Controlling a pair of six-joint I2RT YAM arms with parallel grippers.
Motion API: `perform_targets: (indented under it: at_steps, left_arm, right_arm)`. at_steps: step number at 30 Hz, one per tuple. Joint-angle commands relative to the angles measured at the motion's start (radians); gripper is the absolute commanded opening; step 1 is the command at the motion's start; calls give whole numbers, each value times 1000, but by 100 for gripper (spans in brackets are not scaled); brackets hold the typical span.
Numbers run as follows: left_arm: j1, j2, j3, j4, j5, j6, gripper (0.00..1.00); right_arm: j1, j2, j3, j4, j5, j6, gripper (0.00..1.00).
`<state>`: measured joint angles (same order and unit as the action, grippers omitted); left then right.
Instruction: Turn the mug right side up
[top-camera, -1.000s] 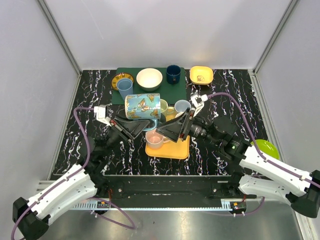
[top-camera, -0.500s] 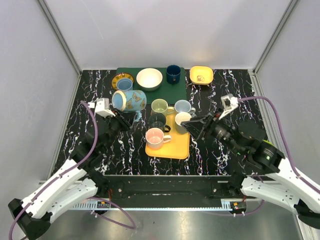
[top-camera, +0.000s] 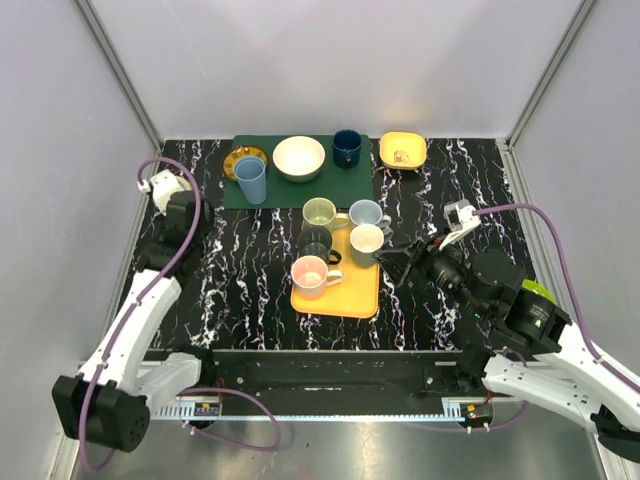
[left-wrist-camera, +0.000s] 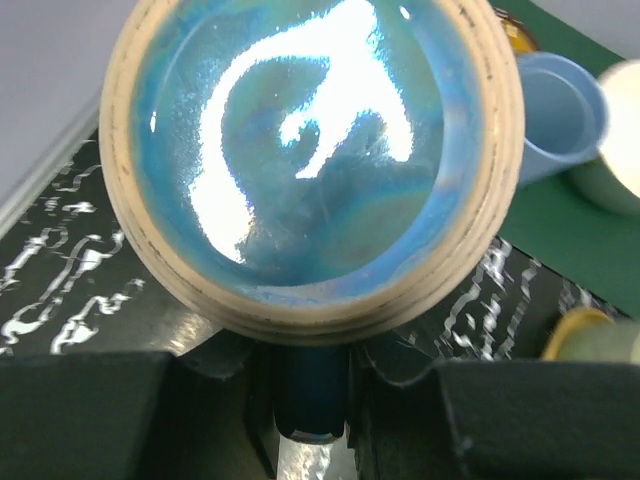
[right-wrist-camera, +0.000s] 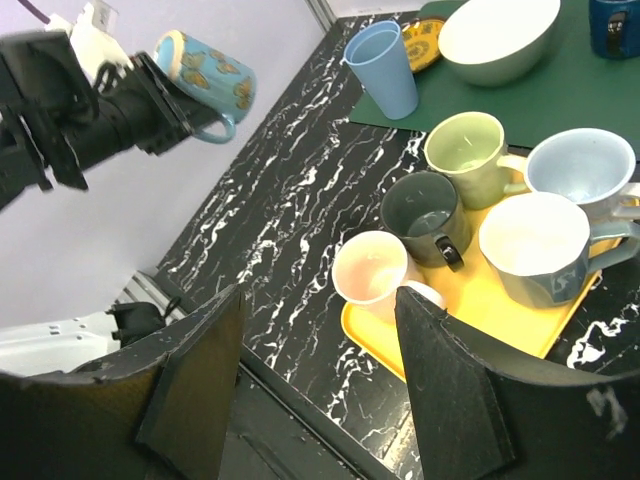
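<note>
The mug (right-wrist-camera: 205, 85) is light blue with butterfly prints. It hangs in the air at the table's left edge, tipped on its side with its mouth toward the left wall. My left gripper (right-wrist-camera: 165, 115) is shut on its handle (left-wrist-camera: 312, 390). In the left wrist view its glossy blue inside (left-wrist-camera: 310, 150) faces the camera and fills most of the frame. From above, my left arm (top-camera: 165, 215) covers the mug. My right gripper (right-wrist-camera: 318, 300) stands open and holds nothing, above the right edge of the yellow tray (right-wrist-camera: 455, 300).
The yellow tray (top-camera: 355, 300) holds a pink mug (top-camera: 310, 273), a dark mug (top-camera: 316, 243) and a white mug (top-camera: 366, 240). Green (top-camera: 320, 212) and pale blue (top-camera: 366, 212) mugs stand behind. A green mat (top-camera: 350, 182) carries a blue cup (top-camera: 250, 178), white bowl (top-camera: 299, 157) and navy cup (top-camera: 347, 147).
My left arm has swung the mug from above the tray's rear out to the far left edge of the table. My right arm has drawn back to the right, jaws still open.
</note>
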<state>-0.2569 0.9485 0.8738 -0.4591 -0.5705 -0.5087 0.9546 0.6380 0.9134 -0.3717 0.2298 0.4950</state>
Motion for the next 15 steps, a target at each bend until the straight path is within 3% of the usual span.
perform_targets:
  at_steps: [1,8,15]
  left_arm:
    - [114,136,134,77,-5,-5,0]
    - [284,433,220,143,161,-47,0]
    - [320,677,358,181,179,28,0]
  right_arm:
    - [-2,9,-13,37,43,-45,67]
    - [-2,17,4,31,51,-75,67]
    - [-2,35,-13,25,109,-110,68]
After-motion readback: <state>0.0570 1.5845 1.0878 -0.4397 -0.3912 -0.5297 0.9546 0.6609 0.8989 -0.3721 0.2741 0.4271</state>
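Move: The left hand, already pinching the mug's handle, has bare tabletop near the left wall as its goal, some 8 cm ahead, 7 cm to its left and about 22 cm below. The blue cup stands some 18 cm ahead and 9 cm right, the brown plate about 26 cm ahead and 6 cm right, both well below. From the right hand that bare spot is roughly 22 cm ahead, 45 cm left and 33 cm below. Keeping its pinch on the mug's handle, the left hand lowers the mug about 12 cm towards the bare table left of the green mat, gaining some 7 cm forward and as much to the left on the way. It starts off more sideways, then sinks faster; the wrist tips the fingers down by about 25 degrees and turns slightly counter-clockwise. ##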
